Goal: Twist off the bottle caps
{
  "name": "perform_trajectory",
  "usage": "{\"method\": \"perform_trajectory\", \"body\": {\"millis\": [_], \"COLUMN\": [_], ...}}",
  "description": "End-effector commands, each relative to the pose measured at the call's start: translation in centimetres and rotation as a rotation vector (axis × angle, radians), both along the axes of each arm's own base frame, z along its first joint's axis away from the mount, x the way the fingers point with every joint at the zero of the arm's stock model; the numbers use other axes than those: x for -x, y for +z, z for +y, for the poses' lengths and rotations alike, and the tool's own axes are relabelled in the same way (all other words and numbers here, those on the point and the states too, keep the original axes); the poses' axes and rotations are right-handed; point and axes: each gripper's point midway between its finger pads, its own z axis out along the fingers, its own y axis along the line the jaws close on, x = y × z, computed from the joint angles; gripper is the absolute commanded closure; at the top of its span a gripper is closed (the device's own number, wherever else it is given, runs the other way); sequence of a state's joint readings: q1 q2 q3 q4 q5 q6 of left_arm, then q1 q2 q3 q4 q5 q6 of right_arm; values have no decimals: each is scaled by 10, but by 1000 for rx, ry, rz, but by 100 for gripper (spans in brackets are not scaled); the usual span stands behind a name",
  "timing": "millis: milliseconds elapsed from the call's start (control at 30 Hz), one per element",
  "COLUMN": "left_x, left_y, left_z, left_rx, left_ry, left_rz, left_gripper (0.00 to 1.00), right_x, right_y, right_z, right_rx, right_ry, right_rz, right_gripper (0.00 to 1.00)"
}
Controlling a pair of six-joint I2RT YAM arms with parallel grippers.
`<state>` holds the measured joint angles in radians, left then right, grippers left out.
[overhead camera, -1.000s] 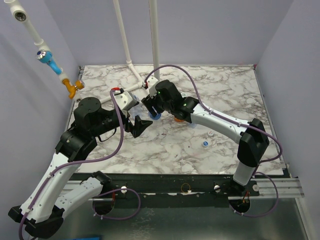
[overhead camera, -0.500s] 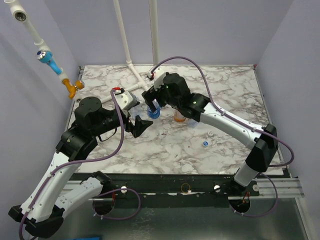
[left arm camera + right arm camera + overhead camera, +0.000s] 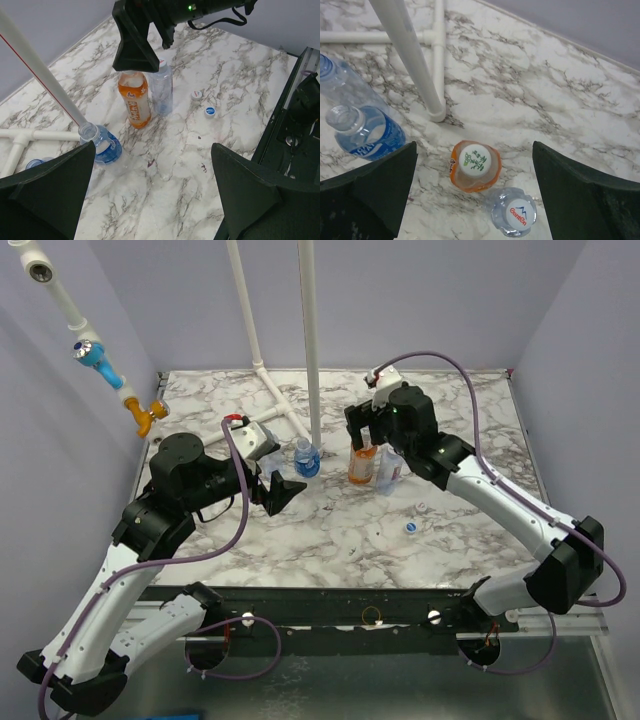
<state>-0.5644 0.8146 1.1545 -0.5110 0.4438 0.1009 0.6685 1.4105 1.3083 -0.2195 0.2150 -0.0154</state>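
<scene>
An orange bottle (image 3: 360, 466) with a white cap (image 3: 475, 160) stands mid-table. Right beside it is a clear bottle (image 3: 390, 470), its white cap (image 3: 518, 214) on. My right gripper (image 3: 362, 438) hangs open just above the orange bottle, with its fingers (image 3: 380, 180) wide on either side of the cap and not touching it. A blue-labelled bottle (image 3: 306, 458) stands apart to the left with its neck (image 3: 340, 117) open. Two loose caps (image 3: 423, 507) (image 3: 410, 527) lie on the marble. My left gripper (image 3: 280, 490) is open and empty, near another clear bottle (image 3: 340, 80).
White pipes (image 3: 310, 340) rise from a T-joint frame (image 3: 270, 415) on the marble table (image 3: 330, 540), close behind the bottles. A pipe with blue and orange valves (image 3: 100, 365) hangs at the far left. Walls close in the table on three sides.
My right gripper has opened, left the blue-labelled bottle, and swung right to hover over the orange bottle. The left arm has not moved.
</scene>
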Motion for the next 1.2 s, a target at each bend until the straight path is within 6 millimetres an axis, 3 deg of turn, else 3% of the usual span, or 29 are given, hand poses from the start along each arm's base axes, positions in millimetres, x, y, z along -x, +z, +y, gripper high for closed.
{"method": "perform_trajectory", "body": {"millis": [0,200,433,633,967,1100,1167], "left_x": [1,1,1,0,0,-1,0], "left_y": [5,6,6,8,7,7,5], "left_z": [-4,-4,-5,-6,-6,-7,-7], "left_rx": [21,24,24,26,25,24,23], "left_ry": [-23,-23,-23,-30,-31,-32,-36], "left_rz": [-3,-1,1,0,-2,-3,2], "left_gripper": [1,1,1,1,1,1,1], "right_x": [-5,-17,-21,-21,-11,-11,-12], "right_y": [-39,-60,-62,-61,-82,-72,-58], "right_z": [-11,-20,-15,0,5,3,5], "right_rx": [73,78,39,-14,-9,-24,-44], "right_ry": [-53,-93,-78,-33,4,-2,4], "right_rz": [44,56,46,60,138,114,90], "right_gripper": [0,0,5,25,50,75,81]}}
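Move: The right hand, open and empty, hangs almost directly over the white cap of the orange bottle, which is about 7 cm below and 2 cm ahead. From this hand the capped clear bottle stands roughly 7 cm to the right and 2 cm back, the opened blue-label bottle some 14 cm to the left and 1 cm back, their middles about 16 cm below. From the left hand the orange bottle's cap lies about 16 cm ahead, 16 cm to the right and 14 cm lower. Straight down over the orange bottle goes the right hand, about 7 cm, most of it in the quick first part, drifting some 2 cm right and back again and easing slightly forward as the fingers tip down about 5 degrees. Near the bottom the wide-open fingers close to about a third and pinch the white cap from both sides. ##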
